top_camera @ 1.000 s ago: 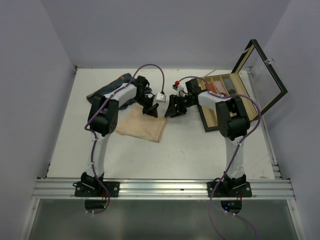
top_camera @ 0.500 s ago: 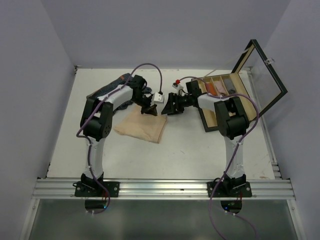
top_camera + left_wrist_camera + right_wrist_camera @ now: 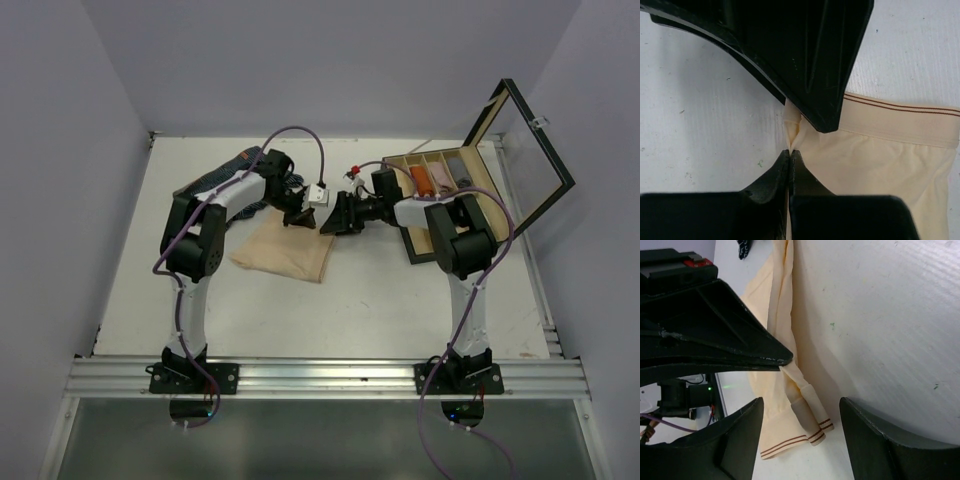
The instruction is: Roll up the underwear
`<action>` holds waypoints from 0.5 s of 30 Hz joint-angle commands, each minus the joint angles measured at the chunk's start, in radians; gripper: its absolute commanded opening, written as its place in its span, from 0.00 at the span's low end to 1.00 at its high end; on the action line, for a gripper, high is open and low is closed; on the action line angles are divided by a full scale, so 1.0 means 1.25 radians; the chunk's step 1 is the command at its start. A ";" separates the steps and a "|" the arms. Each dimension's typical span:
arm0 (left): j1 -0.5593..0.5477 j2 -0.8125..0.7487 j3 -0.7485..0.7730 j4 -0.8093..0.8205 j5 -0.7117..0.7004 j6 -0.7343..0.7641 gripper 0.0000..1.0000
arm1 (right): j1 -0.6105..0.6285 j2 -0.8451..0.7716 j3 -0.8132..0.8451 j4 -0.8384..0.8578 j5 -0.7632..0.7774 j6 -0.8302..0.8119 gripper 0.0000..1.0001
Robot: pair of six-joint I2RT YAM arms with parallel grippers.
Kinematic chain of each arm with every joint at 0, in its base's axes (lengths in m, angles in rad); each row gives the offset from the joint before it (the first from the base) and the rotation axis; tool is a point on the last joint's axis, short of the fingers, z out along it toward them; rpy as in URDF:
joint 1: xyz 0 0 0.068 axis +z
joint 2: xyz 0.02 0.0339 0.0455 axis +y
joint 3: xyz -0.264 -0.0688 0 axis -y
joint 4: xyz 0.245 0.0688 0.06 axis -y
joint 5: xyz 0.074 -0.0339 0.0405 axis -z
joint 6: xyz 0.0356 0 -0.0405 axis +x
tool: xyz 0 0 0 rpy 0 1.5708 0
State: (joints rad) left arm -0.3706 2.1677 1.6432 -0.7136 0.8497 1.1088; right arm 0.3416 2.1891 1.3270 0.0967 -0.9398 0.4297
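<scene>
The beige underwear lies flat on the white table between the two arms. My left gripper is shut on its far right corner, and the fingertips pinch a pleat of the cloth. My right gripper faces it from the right, open. Its fingers stand either side of the folded, brown-striped waistband corner without touching it. A navy striped garment lies bunched at the back left, partly under the left arm.
A compartmented wooden box stands at the right with its glass lid propped open and coloured items in its far compartments. A small white block with a cable sits on my left gripper.
My right gripper has slid a little left at the underwear's corner, and now straddles it. The left gripper has stayed shut on the corner and hardly moved.
</scene>
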 commanded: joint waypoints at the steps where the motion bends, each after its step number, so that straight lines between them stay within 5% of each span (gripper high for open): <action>1: 0.001 -0.024 0.002 0.050 0.016 -0.013 0.01 | 0.019 0.028 -0.039 -0.003 0.025 0.006 0.66; 6: 0.002 -0.017 0.006 0.065 0.021 -0.030 0.06 | 0.020 0.027 -0.053 0.012 0.034 0.013 0.51; 12: 0.006 -0.030 0.006 0.090 0.016 -0.083 0.31 | 0.020 0.024 -0.044 0.007 0.072 0.013 0.19; 15: 0.032 -0.072 -0.003 0.140 0.047 -0.192 0.41 | 0.020 0.021 -0.037 -0.002 0.085 0.004 0.11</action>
State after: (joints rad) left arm -0.3660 2.1647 1.6413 -0.6350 0.8494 0.9985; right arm 0.3618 2.2074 1.2842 0.1204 -0.9031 0.4606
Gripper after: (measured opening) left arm 0.390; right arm 0.133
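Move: The underwear's striped waistband corner hangs just under the open right fingers, about 2 cm below the right hand and 1 cm back. The waistband runs from there towards the robot, with its near end some 11 cm back and 1 cm left of the right hand, about 3 cm lower. From the left hand, already shut on the cloth's far edge, the corner is about 3 cm to the right, level fore and aft, and 2 cm lower. The right hand comes back about 1 cm, then sinks some 2 cm onto the raised edge beside the left fingers, closing from wide to nearly shut as it goes, so that it pinches the underwear's striped waistband corner. Meanwhile the left hand, which had been pinching the same edge, opens its fingers to well under half and eases about 1 cm forward and slightly up, letting go of the cloth with hardly any turn of the wrist. ##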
